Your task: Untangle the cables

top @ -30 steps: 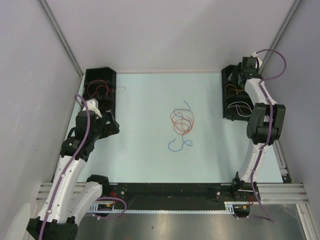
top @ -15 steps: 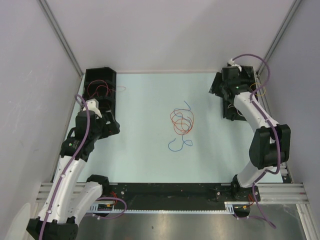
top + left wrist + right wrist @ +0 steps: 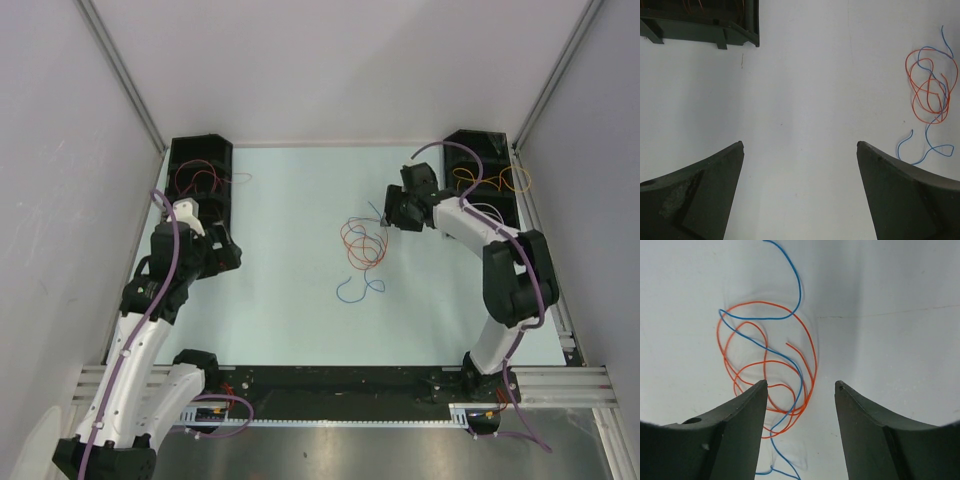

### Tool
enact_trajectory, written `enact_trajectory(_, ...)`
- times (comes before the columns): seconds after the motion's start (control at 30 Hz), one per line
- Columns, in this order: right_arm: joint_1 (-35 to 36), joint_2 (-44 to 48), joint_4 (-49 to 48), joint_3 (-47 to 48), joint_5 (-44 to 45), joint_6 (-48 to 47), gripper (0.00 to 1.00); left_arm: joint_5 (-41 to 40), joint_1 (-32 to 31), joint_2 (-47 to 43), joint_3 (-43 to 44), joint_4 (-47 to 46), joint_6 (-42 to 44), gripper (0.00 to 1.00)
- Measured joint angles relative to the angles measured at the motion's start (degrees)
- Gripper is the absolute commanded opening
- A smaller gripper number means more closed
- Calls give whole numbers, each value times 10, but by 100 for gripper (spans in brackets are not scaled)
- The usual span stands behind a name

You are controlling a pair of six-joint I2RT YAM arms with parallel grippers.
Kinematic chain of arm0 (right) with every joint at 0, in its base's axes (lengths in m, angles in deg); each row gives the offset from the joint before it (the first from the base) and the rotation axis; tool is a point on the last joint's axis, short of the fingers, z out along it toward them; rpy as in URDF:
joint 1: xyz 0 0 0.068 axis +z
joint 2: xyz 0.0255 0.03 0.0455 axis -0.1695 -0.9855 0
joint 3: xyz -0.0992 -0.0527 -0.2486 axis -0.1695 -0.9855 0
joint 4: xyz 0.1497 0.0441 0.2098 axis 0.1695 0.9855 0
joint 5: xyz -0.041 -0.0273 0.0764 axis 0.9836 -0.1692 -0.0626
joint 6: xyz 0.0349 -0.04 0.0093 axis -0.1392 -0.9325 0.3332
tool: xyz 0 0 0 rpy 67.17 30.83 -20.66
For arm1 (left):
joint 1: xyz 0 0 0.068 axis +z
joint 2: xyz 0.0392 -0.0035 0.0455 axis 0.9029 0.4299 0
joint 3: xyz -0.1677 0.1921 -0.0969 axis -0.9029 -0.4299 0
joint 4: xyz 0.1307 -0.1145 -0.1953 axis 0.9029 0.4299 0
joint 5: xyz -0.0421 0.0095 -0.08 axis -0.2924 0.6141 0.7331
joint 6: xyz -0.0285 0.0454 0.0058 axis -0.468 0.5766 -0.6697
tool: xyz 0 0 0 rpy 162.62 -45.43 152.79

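The cables [image 3: 362,245] lie in one loose tangle on the middle of the pale table: several orange loops with a thin blue wire [image 3: 347,297] trailing toward me. My right gripper [image 3: 390,215] hovers at the tangle's right edge, open. In the right wrist view the orange loops [image 3: 760,302] and the blue wire [image 3: 799,290] run under and between my right gripper [image 3: 801,385] without being pinched. My left gripper [image 3: 228,255] stands open at the left, well away from the cables [image 3: 930,97], and my left gripper [image 3: 800,145] has only bare table between its fingers.
A black bin [image 3: 200,170] at the back left holds red and orange wires; its edge shows in the left wrist view [image 3: 700,25]. A second black bin [image 3: 485,180] at the back right holds orange and white wires. Grey walls close in both sides.
My right arm has swung from the back-right bin leftward to the tangle's right edge. The left arm and the cables have not moved.
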Motion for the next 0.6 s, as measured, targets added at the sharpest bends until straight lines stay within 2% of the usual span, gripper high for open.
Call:
enact_trajectory(0.23, 7, -62, -2, -3, -15, -1, 61, 0, 0, 0, -1, 0, 0, 100)
enact_trajectory(0.6, 39, -99, -7, -3, 6, -10, 57, 0, 0, 0, -1, 0, 0, 100)
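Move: The right hand hangs about 9 cm above the red cable's right edge and loose end, which lies about 1 cm back and 3 cm left. The blue cable's upper end is roughly 7 cm ahead and 5 cm left; its lower tail is some 14 cm back and 7 cm left. From the left hand, the red loose end is about 15 cm ahead, 33 cm right and 19 cm lower. Right hand sinks about 7 cm towards the red cable's right edge, easing back and left, tipping steeper, fingers open. ##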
